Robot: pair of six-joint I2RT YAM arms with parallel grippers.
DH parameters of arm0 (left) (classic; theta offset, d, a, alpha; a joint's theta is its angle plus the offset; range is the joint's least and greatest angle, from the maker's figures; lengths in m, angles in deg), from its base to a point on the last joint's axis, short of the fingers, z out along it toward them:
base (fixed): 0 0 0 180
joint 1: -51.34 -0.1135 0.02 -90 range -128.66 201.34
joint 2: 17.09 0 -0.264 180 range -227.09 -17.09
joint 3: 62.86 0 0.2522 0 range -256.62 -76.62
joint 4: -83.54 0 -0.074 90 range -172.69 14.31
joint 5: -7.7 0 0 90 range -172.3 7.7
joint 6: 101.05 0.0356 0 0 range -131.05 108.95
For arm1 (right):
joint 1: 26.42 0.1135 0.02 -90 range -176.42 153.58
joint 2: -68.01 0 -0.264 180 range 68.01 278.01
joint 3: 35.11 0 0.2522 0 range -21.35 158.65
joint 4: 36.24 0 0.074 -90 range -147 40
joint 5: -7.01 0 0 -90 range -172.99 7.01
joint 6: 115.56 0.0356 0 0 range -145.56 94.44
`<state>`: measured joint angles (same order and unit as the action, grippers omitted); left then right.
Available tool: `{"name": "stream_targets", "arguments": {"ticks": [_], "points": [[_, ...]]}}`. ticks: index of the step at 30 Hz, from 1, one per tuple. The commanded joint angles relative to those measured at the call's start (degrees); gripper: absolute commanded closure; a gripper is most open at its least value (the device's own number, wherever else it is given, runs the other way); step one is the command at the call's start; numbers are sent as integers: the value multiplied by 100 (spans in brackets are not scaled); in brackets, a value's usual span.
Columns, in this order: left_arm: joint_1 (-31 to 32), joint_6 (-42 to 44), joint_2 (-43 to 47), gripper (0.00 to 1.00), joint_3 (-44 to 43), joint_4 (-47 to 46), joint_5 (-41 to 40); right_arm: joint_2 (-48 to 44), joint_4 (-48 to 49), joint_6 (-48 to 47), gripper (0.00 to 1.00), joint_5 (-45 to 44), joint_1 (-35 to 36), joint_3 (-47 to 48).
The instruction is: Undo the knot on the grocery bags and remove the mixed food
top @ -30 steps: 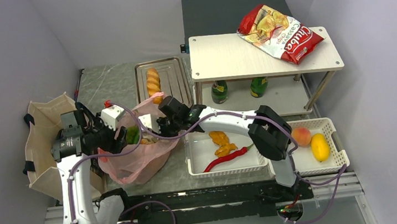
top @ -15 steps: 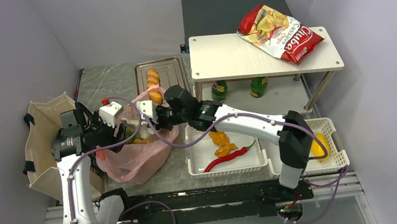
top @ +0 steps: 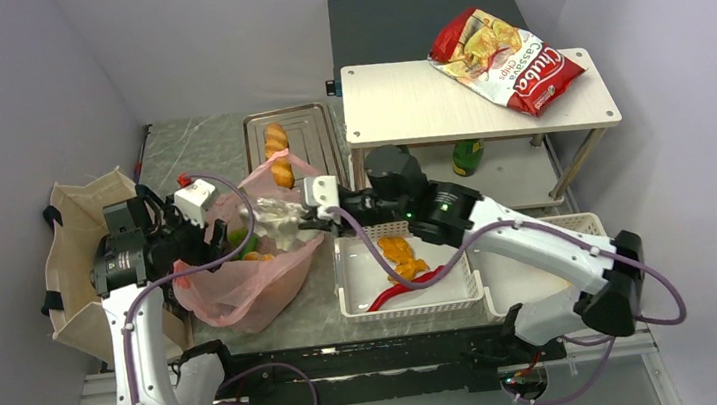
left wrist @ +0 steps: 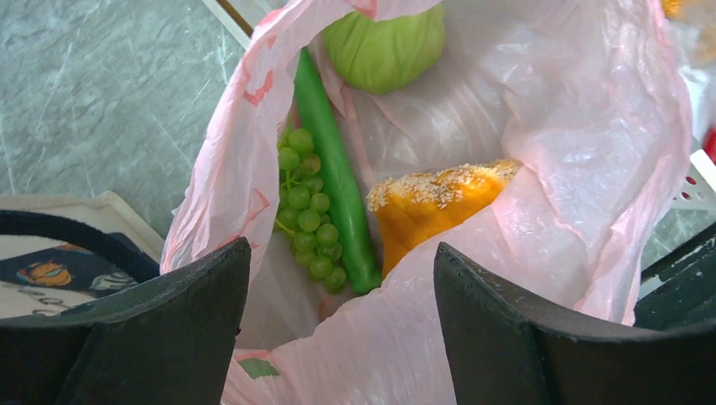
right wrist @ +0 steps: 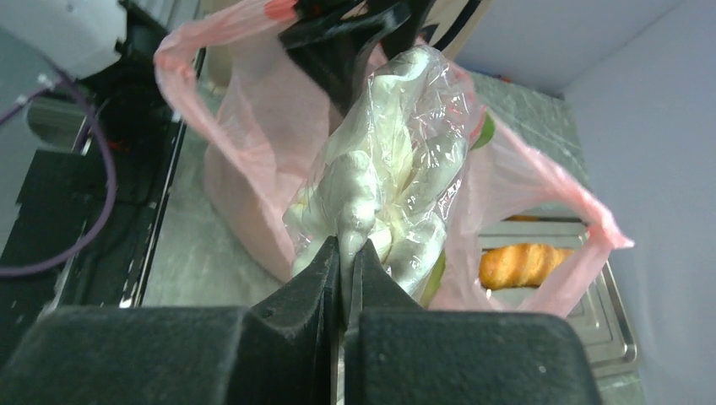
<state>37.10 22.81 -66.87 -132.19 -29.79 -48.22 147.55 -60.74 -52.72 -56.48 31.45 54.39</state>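
The pink plastic grocery bag (top: 244, 295) stands open on the table, with the beige tote (top: 71, 233) to its left. My left gripper (left wrist: 342, 287) is open over the pink bag's (left wrist: 591, 152) near rim, a fold of plastic lying loose between its fingers. Inside lie green grapes (left wrist: 308, 215), a long green vegetable (left wrist: 333, 177), a green chayote (left wrist: 384, 46) and a seeded brown bun (left wrist: 431, 207). My right gripper (right wrist: 348, 249) is shut on a clear packet of white mushrooms (right wrist: 380, 194), held just above the bag's right rim (top: 276, 216).
A metal tray (top: 306, 127) with a baguette (top: 277, 156) lies behind the bag. A white basket (top: 353, 283) with a red chilli and an orange ginger root sits to the right, another basket (top: 594, 228) beyond it. The white shelf (top: 425, 105) carries a red chips bag (top: 506, 61); green bottles (top: 467, 156) stand beneath.
My right arm has drawn back to the right and lifted the mushroom packet out of the pink bag. The left gripper has opened a little wider over the rim.
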Motion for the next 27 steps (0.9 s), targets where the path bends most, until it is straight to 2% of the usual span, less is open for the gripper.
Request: {"name": "stream_targets", "arguments": {"ticks": [1, 7, 13, 20, 22, 24, 25, 26, 27], "points": [[-30, 221, -138, 19, -320, -58, 585, -579, -815, -565, 100, 103, -85, -421], [-34, 702, -203, 20, -489, 283, 721, -1276, -1945, -662, 100, -261, -583, -1071], [-28, 773, -59, 19, -393, 318, 734, -1821, -2275, -870, 100, -963, -1209, -1917], [-28, 658, -134, 19, -372, 264, 728, -1733, -2293, -406, 99, -517, -1314, -2362], [-26, 661, -154, 18, -395, 286, 710, -1613, -2198, -312, 77, -264, -1317, -2375], [-24, 684, -144, 19, -419, 326, 663, -1602, -2059, -291, 44, -161, -1309, -2366], [-25, 725, -117, 19, -408, 357, 651, -1570, -2040, -290, 33, -148, -1305, -2299], [-26, 771, -63, 19, -381, 379, 639, -1495, -2087, -311, 27, -138, -1304, -2186], [-26, 811, -9, 19, -344, 401, 638, -1414, -2132, -325, 26, -118, -1309, -2050]]}}
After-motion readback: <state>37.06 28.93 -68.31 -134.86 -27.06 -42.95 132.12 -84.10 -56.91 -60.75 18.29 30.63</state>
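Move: The right gripper holds the clear pack of white food above the right part of the open pink bag, whose middle is about 10 cm to its left, 3 cm farther out and 20 cm below. The white basket's middle lies roughly 19 cm to its right, 3 cm ahead and 27 cm down; in it the orange pepper sits 5 cm ahead and 20 cm right, the red chili 1 cm back and 21 cm right. From the left gripper the basket is some 35 cm right, about level, 17 cm below. Carry the pack away from the pink bag with the right gripper, some 17 cm to the right and 16 cm down, until the hand is low over the white basket. On the way tip the fingers down by nearly 30 degrees and swing the wrist a little clockwise; then, once the sideways travel has stopped, open the fingers wide and let go of the pack. ##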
